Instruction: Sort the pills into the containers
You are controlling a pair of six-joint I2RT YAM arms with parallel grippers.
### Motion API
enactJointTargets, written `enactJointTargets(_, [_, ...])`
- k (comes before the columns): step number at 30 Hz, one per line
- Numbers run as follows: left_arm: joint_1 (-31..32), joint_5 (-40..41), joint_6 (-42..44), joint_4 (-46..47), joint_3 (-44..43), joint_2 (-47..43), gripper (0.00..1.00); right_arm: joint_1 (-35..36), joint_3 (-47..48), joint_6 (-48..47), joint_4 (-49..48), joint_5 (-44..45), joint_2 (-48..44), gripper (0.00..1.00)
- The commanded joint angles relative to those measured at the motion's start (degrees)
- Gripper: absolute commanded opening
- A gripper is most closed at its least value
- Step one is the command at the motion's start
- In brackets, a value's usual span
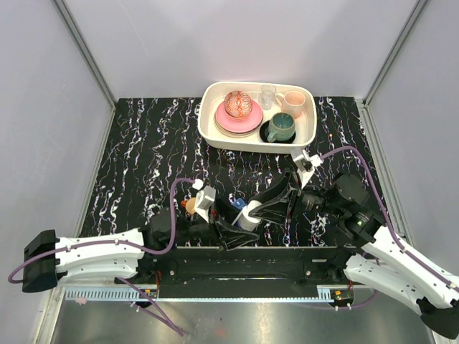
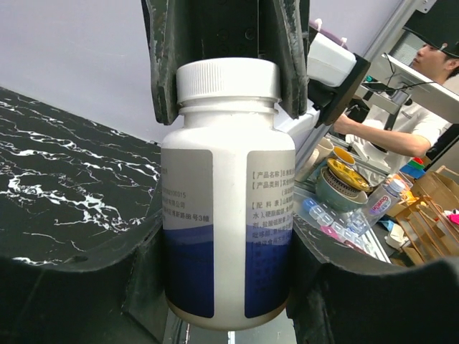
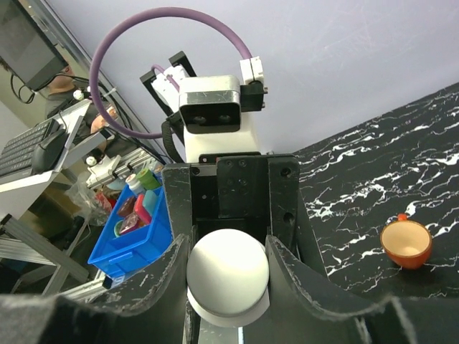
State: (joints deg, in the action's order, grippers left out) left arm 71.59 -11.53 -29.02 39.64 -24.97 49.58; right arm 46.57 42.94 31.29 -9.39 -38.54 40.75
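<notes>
A white pill bottle (image 2: pixel 228 193) with a blue-banded label and a white ribbed cap (image 2: pixel 228 79) is held in the air near the table's front edge (image 1: pixel 249 215). My left gripper (image 2: pixel 228 287) is shut on the bottle's body (image 1: pixel 240 226). My right gripper (image 3: pixel 228 279) is shut on the cap (image 3: pixel 228 276), facing the left gripper (image 1: pixel 264 209). The small orange cup (image 3: pixel 406 244) stands on the table left of the bottle (image 1: pixel 189 206). A bit of the blue pill box (image 1: pixel 239 204) shows just behind the bottle. No loose pills show.
A white tray (image 1: pixel 215 132) at the back holds pink plates with a patterned bowl (image 1: pixel 238 104), a clear glass (image 1: pixel 267 94), a pink cup (image 1: pixel 292 102) and a teal mug (image 1: pixel 281 127). The black marbled table (image 1: pixel 143 158) spreads to the left. Grey walls close the sides.
</notes>
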Motion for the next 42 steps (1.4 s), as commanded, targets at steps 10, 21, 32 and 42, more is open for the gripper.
enactJointTargets(10, [-0.31,-6.39,0.19,4.92,-1.39,2.71,0.0,0.54,0.04,1.41,-10.29,-6.01,-1.64,0.0])
enactJointTargets(21, [-0.23,-11.41,0.36,4.84,-3.86,6.05,0.0,0.63,3.73,-2.28,-10.31,-17.35,3.63,0.0])
enactJointTargets(32, [-0.14,-11.32,0.98,3.87,-3.68,5.09,0.0,0.63,4.96,-5.54,-4.94,-16.82,1.43,0.12])
enactJointTargets(42, [-0.05,-11.06,1.07,3.25,-3.94,5.26,0.0,0.63,4.79,-3.6,-6.43,-14.11,1.96,0.75])
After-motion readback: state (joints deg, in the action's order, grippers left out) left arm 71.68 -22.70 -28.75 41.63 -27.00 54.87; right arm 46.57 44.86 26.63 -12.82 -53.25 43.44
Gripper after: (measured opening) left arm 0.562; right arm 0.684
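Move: The left hand already holds the pill bottle by its lower body. The bottle cap sits about 6 cm above that hand, 3 cm ahead and 2 cm to its right, already between the right fingers, level with the right hand point. The blue pill box lies on the table roughly 20 cm ahead of the left hand and 28 cm below it, about in line sideways, and the orange mug is some 20 cm to the left of the box. Both hands draw the bottle back towards the robot together by about 3 cm, the left keeping its grip on the body while it turns some 10 degrees clockwise and shifts slightly right, the right keeping its pinch on the cap while it turns the other way, roughly 15 degrees counter-clockwise, in the loosening sense, and rolls a little. With the turn done, the hands all but stop, and the right fingers open around the cap and let go of it, staying beside it. ##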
